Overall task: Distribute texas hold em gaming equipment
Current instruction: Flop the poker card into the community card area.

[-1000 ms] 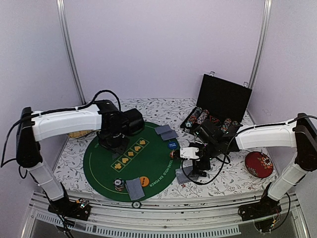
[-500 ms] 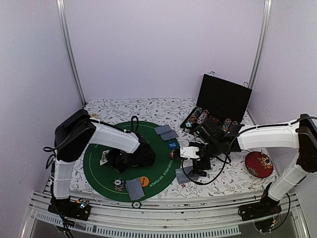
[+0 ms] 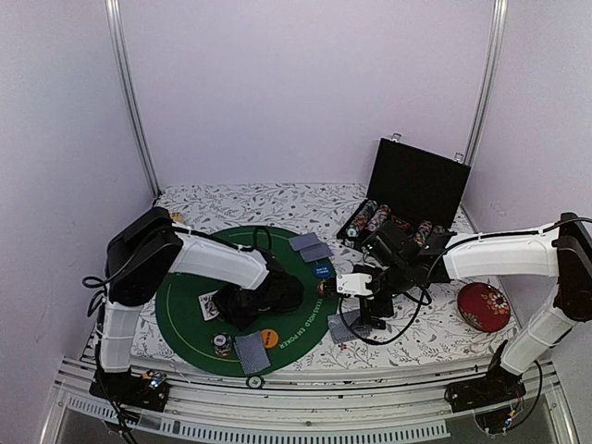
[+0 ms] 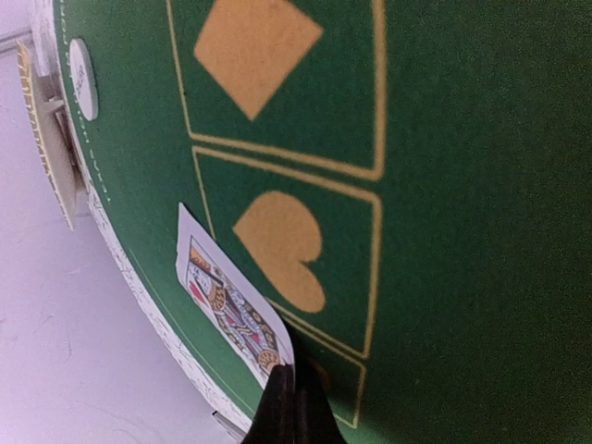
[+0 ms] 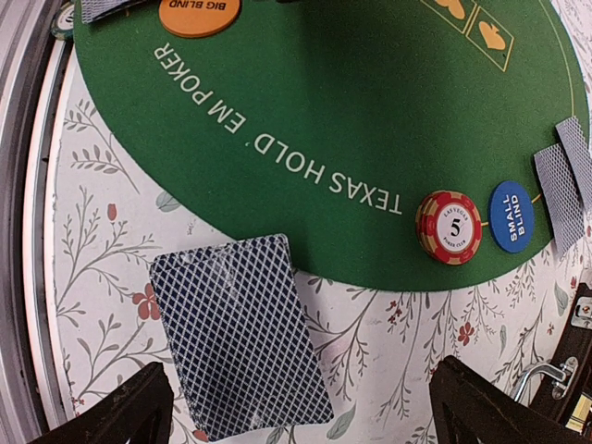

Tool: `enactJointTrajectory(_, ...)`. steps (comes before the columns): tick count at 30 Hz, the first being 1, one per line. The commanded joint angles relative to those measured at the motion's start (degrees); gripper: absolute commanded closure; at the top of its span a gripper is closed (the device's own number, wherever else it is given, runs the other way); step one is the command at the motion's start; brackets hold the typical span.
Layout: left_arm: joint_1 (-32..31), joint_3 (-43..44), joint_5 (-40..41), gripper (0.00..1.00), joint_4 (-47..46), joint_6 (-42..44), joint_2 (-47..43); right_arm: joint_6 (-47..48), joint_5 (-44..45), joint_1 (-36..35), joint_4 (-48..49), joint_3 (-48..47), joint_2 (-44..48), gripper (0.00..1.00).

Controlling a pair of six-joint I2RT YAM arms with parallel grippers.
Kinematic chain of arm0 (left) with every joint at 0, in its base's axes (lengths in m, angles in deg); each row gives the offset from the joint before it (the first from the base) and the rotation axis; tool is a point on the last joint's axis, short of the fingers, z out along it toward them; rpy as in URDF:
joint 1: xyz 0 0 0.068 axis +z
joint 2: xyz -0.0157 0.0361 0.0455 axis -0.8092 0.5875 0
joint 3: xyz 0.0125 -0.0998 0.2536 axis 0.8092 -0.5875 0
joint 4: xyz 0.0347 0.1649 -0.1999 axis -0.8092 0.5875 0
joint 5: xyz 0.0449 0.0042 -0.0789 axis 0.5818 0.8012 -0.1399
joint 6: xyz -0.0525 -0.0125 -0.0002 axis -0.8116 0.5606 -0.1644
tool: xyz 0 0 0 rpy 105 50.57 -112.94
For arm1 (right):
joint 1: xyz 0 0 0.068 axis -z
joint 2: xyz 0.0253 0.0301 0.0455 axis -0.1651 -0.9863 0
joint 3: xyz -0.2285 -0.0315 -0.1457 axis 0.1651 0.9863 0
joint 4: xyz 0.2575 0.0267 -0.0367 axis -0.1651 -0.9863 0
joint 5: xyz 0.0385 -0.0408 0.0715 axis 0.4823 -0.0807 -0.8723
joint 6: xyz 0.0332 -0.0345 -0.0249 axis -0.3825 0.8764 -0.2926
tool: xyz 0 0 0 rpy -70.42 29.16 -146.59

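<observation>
My left gripper is shut on the corner of a face-up court card, low over the left side of the green poker mat beside the printed heart. From above, that card shows white next to the gripper. My right gripper hangs open above a blue-backed deck that lies on the floral cloth just off the mat's right edge. From above, the deck sits under that gripper. On the mat lie an orange big-blind button, a blue small-blind button and a red chip.
Face-down cards lie at the mat's far right and its near edge, next to a chip stack. A white button sits near the mat's left rim. An open black chip case stands back right, with a red disc on the right.
My left arm has come down and now holds the face-up card low over the mat. The right arm has not moved.
</observation>
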Motion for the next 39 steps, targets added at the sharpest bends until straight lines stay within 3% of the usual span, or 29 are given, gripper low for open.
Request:
enactJointTrajectory(1,-0.05,1.11,-8.3,1.0,-3.75,1.79,0.02,-0.67,-0.65,-0.48,-0.05,-0.79,0.0,0.01)
enactJointTrajectory(25,8.53,4.72,-15.96,1.0,-6.31,-5.03,-1.88,-0.76,-0.49,-0.65,-0.6,-0.65,-0.67,0.01)
enactJointTrajectory(34,8.93,4.05,-20.56,0.63,-10.44,-3.14,-3.74,-0.72,-0.27,-0.68,-0.97,-0.71,-1.0,0.01)
enactJointTrajectory(39,8.79,3.6,-25.23,0.6,-16.21,0.22,-9.36,-0.62,-0.3,-0.65,-0.89,-0.69,-0.97,0.01)
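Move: The left hand pinches the face-up card by its edge, right at the mat; the club slot it is going to lies about 1 cm ahead and 1 cm left, just below, and the card's middle 2 cm ahead, 3 cm left. The chip stack is some 7 cm back, straight behind; the face-down cards 9 cm back, 5 cm right; the big blind 6 cm back, 9 cm right. From the right hand the slot is roughly 2 cm ahead, 26 cm left, 7 cm down. The left hand twists roughly 20 degrees counter-clockwise, opens off the card's edge, easing about 3 cm forward-right. ##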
